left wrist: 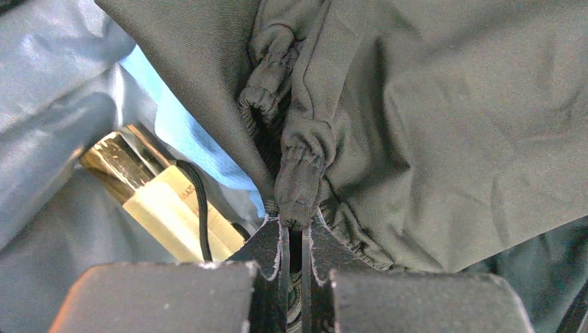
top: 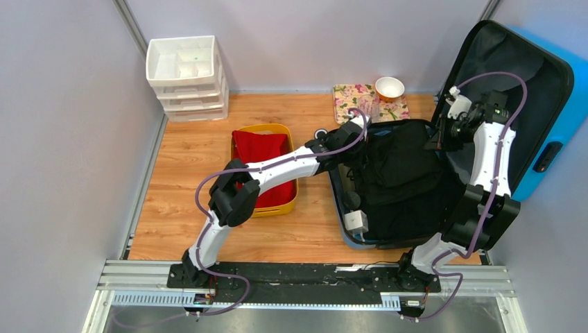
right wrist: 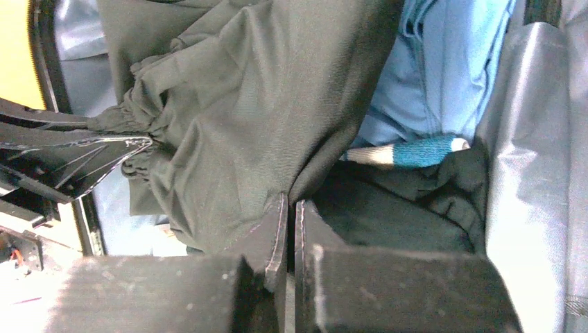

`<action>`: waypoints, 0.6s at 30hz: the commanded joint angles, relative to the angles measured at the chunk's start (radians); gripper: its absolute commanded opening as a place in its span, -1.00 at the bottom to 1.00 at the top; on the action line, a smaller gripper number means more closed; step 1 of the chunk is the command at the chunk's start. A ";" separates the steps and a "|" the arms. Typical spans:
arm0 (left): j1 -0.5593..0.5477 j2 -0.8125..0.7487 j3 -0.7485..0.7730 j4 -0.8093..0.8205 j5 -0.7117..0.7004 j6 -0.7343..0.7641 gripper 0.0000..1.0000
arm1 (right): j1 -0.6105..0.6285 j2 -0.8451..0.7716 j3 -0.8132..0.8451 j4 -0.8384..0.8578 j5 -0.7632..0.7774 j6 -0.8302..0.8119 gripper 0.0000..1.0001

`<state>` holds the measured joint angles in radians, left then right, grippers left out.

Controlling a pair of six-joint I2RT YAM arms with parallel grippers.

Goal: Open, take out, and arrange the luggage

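The luggage [top: 563,114] lies open at the right, its blue lid propped against the wall with the dark lining facing me. A dark garment [top: 399,173] is heaped in the lower half. My left gripper [top: 344,147] is shut on the garment's gathered elastic edge [left wrist: 298,187]; the grip shows in the left wrist view [left wrist: 295,220]. My right gripper [top: 441,135] is shut on a fold of the same garment [right wrist: 243,111] at its right side, as the right wrist view shows [right wrist: 291,202]. Under the cloth lie a blue garment [right wrist: 433,76] and a blue-and-white sock [right wrist: 405,152].
A yellow tub [top: 295,198] holding red cloth stands left of the case. A white drawer unit [top: 186,76] is at the back left. A floral tray [top: 350,100] and a bowl [top: 390,88] sit at the back. A white block [top: 356,220] and a cream box [left wrist: 163,205] lie in the case.
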<state>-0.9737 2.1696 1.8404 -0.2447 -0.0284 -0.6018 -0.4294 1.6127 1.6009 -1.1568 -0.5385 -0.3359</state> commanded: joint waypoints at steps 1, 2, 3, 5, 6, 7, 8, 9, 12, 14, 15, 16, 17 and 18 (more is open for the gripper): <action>0.007 -0.091 0.112 0.038 -0.018 0.097 -1.00 | 0.007 -0.065 0.063 0.014 -0.127 0.014 -1.00; 0.006 -0.100 0.124 0.038 -0.022 0.117 -1.00 | 0.009 -0.086 0.074 0.012 -0.136 0.027 -1.00; 0.006 -0.111 0.129 0.041 -0.025 0.155 -1.00 | 0.017 -0.099 0.094 0.012 -0.159 0.034 -1.00; 0.007 -0.152 0.128 0.050 -0.028 0.201 -1.00 | 0.024 -0.135 0.106 0.023 -0.175 0.067 -1.00; 0.009 -0.166 0.123 0.051 -0.030 0.214 -1.00 | 0.040 -0.145 0.120 0.025 -0.184 0.075 -1.00; 0.010 -0.192 0.111 0.053 -0.031 0.221 -1.00 | 0.049 -0.154 0.128 0.026 -0.186 0.083 -1.00; 0.015 -0.206 0.106 0.053 -0.030 0.226 -1.00 | 0.058 -0.161 0.132 0.032 -0.186 0.093 -1.00; 0.023 -0.217 0.103 0.047 -0.030 0.232 -1.00 | 0.076 -0.178 0.136 0.038 -0.196 0.116 -1.00; 0.050 -0.263 0.088 0.021 -0.010 0.226 -1.00 | 0.130 -0.207 0.145 0.071 -0.207 0.178 -1.00; 0.067 -0.310 0.053 -0.002 0.007 0.221 -1.00 | 0.170 -0.217 0.145 0.103 -0.202 0.205 -1.00; 0.075 -0.327 0.040 -0.014 0.013 0.223 -1.00 | 0.217 -0.226 0.145 0.117 -0.199 0.242 -1.00; 0.090 -0.370 0.007 -0.036 0.021 0.227 -1.00 | 0.242 -0.229 0.134 0.132 -0.201 0.262 -1.00; 0.101 -0.393 -0.015 -0.048 0.022 0.235 -1.00 | 0.267 -0.235 0.120 0.178 -0.201 0.290 -1.00; 0.110 -0.421 -0.038 -0.062 0.022 0.235 -1.00 | 0.321 -0.241 0.108 0.202 -0.196 0.313 -1.00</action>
<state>-0.9039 1.8908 1.8591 -0.2874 -0.0322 -0.3965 -0.2245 1.4010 1.7103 -1.0931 -0.6868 -0.1547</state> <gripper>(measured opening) 0.033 0.023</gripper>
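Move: Both hands already hold the dark garment over the open suitcase. The yellow basket with the red cloth lies about 32 cm to the left hand's left, 3 cm back and 9 cm below. From the left hand, the white box is some 19 cm back, 3 cm left and 9 cm down; the flowered tray is 16 cm ahead, 0 cm sideways, 13 cm down. From the right hand, the basket is roughly 49 cm left, 6 cm back and 15 cm lower. Keeping the dark garment pinched between them, both hands hoist it up out of the suitcase, the left by about 15 cm and the right by some 12 cm, picking up speed as they go. As they climb they swing to the left, the side where the yellow basket stands, the right hand more widely than the left and edging closer to it, while both wrists tip the fingers upward by nearly 20 degrees. ##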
